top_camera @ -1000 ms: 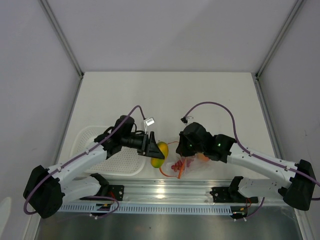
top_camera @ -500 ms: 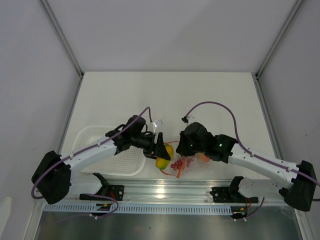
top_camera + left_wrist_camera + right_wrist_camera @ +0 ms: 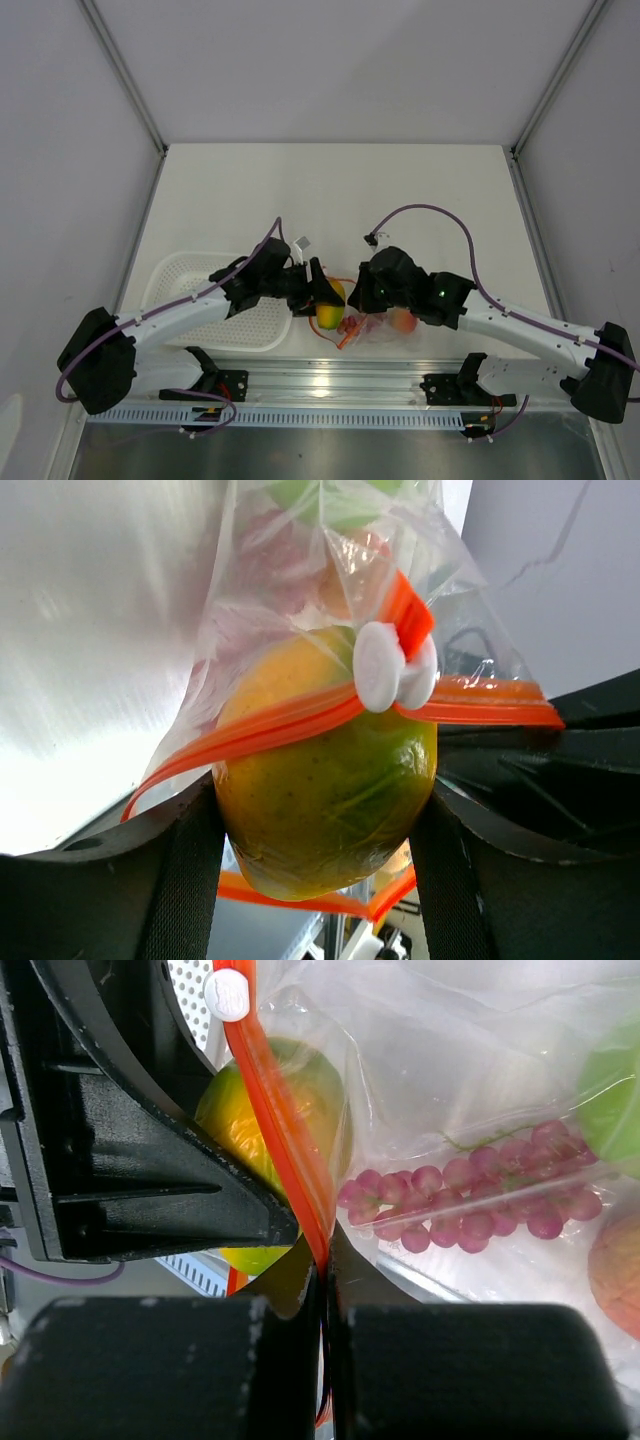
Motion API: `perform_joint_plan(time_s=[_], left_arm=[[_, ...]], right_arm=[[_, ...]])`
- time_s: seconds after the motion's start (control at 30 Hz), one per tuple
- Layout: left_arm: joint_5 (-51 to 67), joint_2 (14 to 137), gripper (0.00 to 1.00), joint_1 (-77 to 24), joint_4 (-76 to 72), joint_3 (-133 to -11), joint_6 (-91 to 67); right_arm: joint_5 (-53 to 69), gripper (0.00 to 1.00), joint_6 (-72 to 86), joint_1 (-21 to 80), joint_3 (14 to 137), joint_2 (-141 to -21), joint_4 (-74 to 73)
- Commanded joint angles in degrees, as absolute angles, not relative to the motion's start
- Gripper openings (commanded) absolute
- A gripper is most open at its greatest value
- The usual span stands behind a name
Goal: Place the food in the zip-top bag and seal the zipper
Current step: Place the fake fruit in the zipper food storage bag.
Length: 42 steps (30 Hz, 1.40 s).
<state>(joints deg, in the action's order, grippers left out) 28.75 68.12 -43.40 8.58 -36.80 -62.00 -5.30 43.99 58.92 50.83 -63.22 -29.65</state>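
Observation:
My left gripper (image 3: 320, 815) is shut on the yellow-green mango (image 3: 325, 820), one finger on each side. The mango (image 3: 331, 303) sits in the mouth of the clear zip-top bag (image 3: 270, 600). One orange zipper (image 3: 260, 725) strip with its white slider (image 3: 395, 667) crosses over the mango and the other strip runs under it. My right gripper (image 3: 327, 1260) is shut on the zipper (image 3: 275, 1110), holding the bag (image 3: 385, 328) up at its mouth. Inside the bag lie red grapes (image 3: 480, 1195), a green apple (image 3: 615, 1100) and a peach (image 3: 615, 1270).
A white perforated basket (image 3: 185, 290) lies left of the bag under the left arm. The metal rail with both arm bases (image 3: 330, 385) runs along the near edge just below the bag. My two wrists stand very close together.
My left arm has moved the mango slightly to the right and down at the bag's mouth. The right gripper has kept its hold; the bag shifted slightly.

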Motion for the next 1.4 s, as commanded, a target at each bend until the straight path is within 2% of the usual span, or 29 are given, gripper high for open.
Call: perform_joint_plan(time_s=[0.0,0.23,0.3,0.4,0.43,0.5,0.63,0.77,0.8,0.83,0.9,1.37], left_arm=[[24.4,66.9,0.01,-44.9,3.8,-36.5,-66.4],[25.0,68.2,0.02,-46.2,2.3,-36.7,-65.6],[25.3,68.5,0.06,-46.4,1.9,-36.4,-65.4],[25.9,68.5,0.24,-46.7,0.9,-36.2,-64.6],[26.6,68.5,0.37,-46.7,0.5,-36.2,-64.1],[26.8,68.2,0.48,-46.9,0.4,-36.0,-63.5],[26.1,67.2,0.59,-47.0,1.0,-36.1,-61.8],[25.1,64.5,0.65,-47.1,1.1,-35.3,-60.5],[24.4,64.0,0.86,-47.1,1.3,-35.2,-59.9],[24.1,63.5,0.88,-47.1,1.7,-35.2,-59.5],[23.4,62.4,0.99,-47.1,2.6,-35.5,-58.8],[15.3,52.4,0.99,-47.4,13.1,-35.7,-52.8]], right_arm=[[-5.9,0.0,46.1,59.3,50.3,-61.0,-26.3],[-6.4,0.0,46.9,59.2,49.4,-59.2,-25.6],[-6.6,0.0,46.9,59.2,49.5,-59.0,-25.9],[-7.0,0.0,46.9,59.2,49.4,-58.6,-26.4],[-7.2,0.0,46.9,59.1,49.4,-58.2,-26.5],[-7.6,0.0,46.9,59.1,49.2,-57.8,-26.7],[-8.2,0.0,47.0,58.8,48.9,-56.6,-27.3],[-8.6,0.0,47.0,58.3,48.5,-55.7,-27.9],[-8.5,0.0,46.9,58.2,48.4,-55.5,-27.9],[-8.6,0.0,47.0,58.1,48.3,-55.4,-28.0],[-8.5,0.0,47.1,57.8,48.1,-55.2,-28.0],[-8.3,0.0,47.0,57.2,47.6,-54.2,-28.6]])
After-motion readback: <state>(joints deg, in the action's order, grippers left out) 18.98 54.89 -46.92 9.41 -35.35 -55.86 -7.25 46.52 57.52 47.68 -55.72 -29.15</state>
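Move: The left hand holds the mango, its front end already in the mouth of the zipper bag, whose middle lies roughly 11 cm to the right, 5 cm back and 7 cm lower. In it the grapes are about 5 cm right, 6 cm back, 9 cm below, the peach some 18 cm right, 6 cm back, equally low. From the right hand, pinching the bag's rim, the bag's middle is about 6 cm back, 6 cm right, 9 cm below. Left pushes mango 1.5 cm right into bag, opens, rises 3 cm; right keeps pinching rim, easing right and up. ##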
